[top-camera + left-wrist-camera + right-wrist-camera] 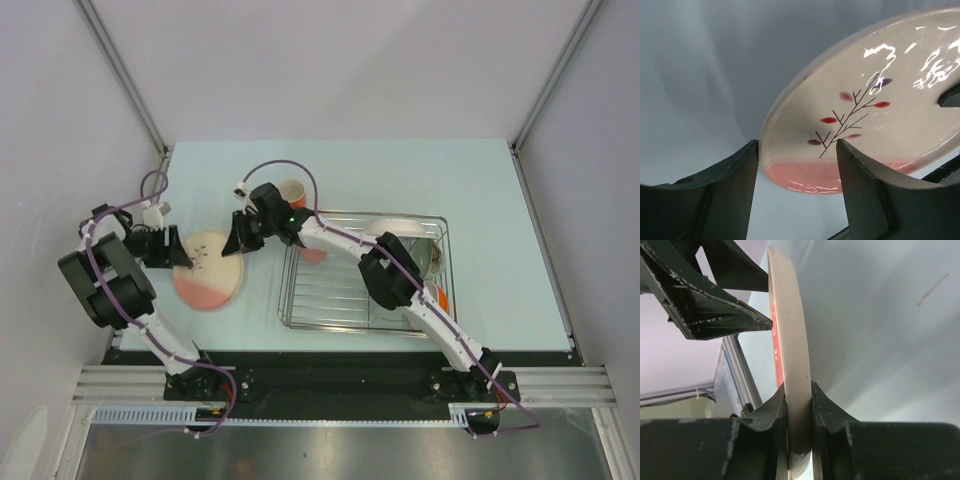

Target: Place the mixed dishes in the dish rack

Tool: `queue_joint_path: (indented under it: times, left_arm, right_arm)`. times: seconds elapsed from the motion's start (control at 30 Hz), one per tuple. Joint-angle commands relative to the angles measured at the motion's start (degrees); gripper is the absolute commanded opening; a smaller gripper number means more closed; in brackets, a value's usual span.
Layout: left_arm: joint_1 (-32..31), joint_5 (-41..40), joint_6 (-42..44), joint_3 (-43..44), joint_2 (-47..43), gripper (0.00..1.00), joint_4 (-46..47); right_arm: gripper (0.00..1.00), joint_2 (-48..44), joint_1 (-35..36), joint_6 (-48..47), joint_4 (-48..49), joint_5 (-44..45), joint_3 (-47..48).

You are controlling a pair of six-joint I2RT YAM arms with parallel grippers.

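The cream-pink leaf-motif plate (208, 272) hangs tilted above the table, left of the dish rack (365, 305). My right gripper (241, 240) is shut on its right rim; in the right wrist view both pads press the plate (790, 340) edge-on at the gripper (799, 386). My left gripper (178, 250) stands open at the plate's left rim. In the left wrist view the plate (875, 120) shows just beyond the gripper (797, 143), its pink edge in the gap and clear of the fingers (740, 175). An orange mug (292, 191) stands behind the right wrist.
The rack holds a white plate (398, 225) at its back, a pale bowl (428, 255) at the right, a pink piece (313, 255) at the left and an orange piece (441, 297) under the right arm. Metal posts (165, 150) frame the table's far corners.
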Motion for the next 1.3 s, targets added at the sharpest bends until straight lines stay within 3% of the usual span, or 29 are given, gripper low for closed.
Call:
queue_joint_path:
  times: [0.0,0.37,0.47,0.53,0.57,0.97,1.27]
  left_arm:
    - [-1.4,17.7,-1.0,1.1,-4.3,0.65,-12.2]
    - [1.7,20.3,-0.5,6.4,-7.0,0.71,-17.8]
    - [2.1,23.9,2.1,8.3,-8.6,0.84,-21.8]
    - [2.9,29.4,9.9,11.6,-8.6,0.97,-30.3]
    - [2.9,30.6,8.5,12.6,-8.9,1.00,-32.1]
    - [5.5,43.6,9.3,12.4,-15.7,1.00,-32.1]
    - [6.4,48.3,9.8,9.9,-13.5,1.00,-32.1]
  right_arm:
    - [0.00,-4.6,6.2,-5.2,7.4,-2.5,5.0]
    - [0.00,-14.1,4.9,-23.4,-1.3,5.1,6.5]
    - [0.00,-17.8,4.8,-29.4,-4.2,8.1,6.4]
    - [0.00,-20.1,4.1,-31.0,-5.8,8.7,5.5]
    - [0.00,-20.9,3.7,-31.2,-6.2,8.6,5.0]
    - [0.00,-31.7,-2.3,-37.3,-14.8,13.6,-1.1]
    - [0.00,-49.0,-11.8,-43.9,-17.7,15.7,-11.2]
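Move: Out at the right hand, which already pinches the plate by its right rim, the dish rack's middle lies some 32 cm to the right and 7 cm back, slightly lower. The pink cup in the rack is about 18 cm right and 2 cm back; the orange mug stands roughly 13 cm right and 12 cm farther out, a little lower than the hand. From the left hand, the plate's middle is about 6 cm right, 4 cm back, nearly level. Raising the plate between them, both hands climb about 20 cm; the left, fingers around the plate's left rim, spreads them wide on the way up, lets go and tilts its fingertips upward. The right keeps its pinch, rolls its far side up some 40 degrees, then, near the top, swings quickly right and a bit forward towards the rack. ##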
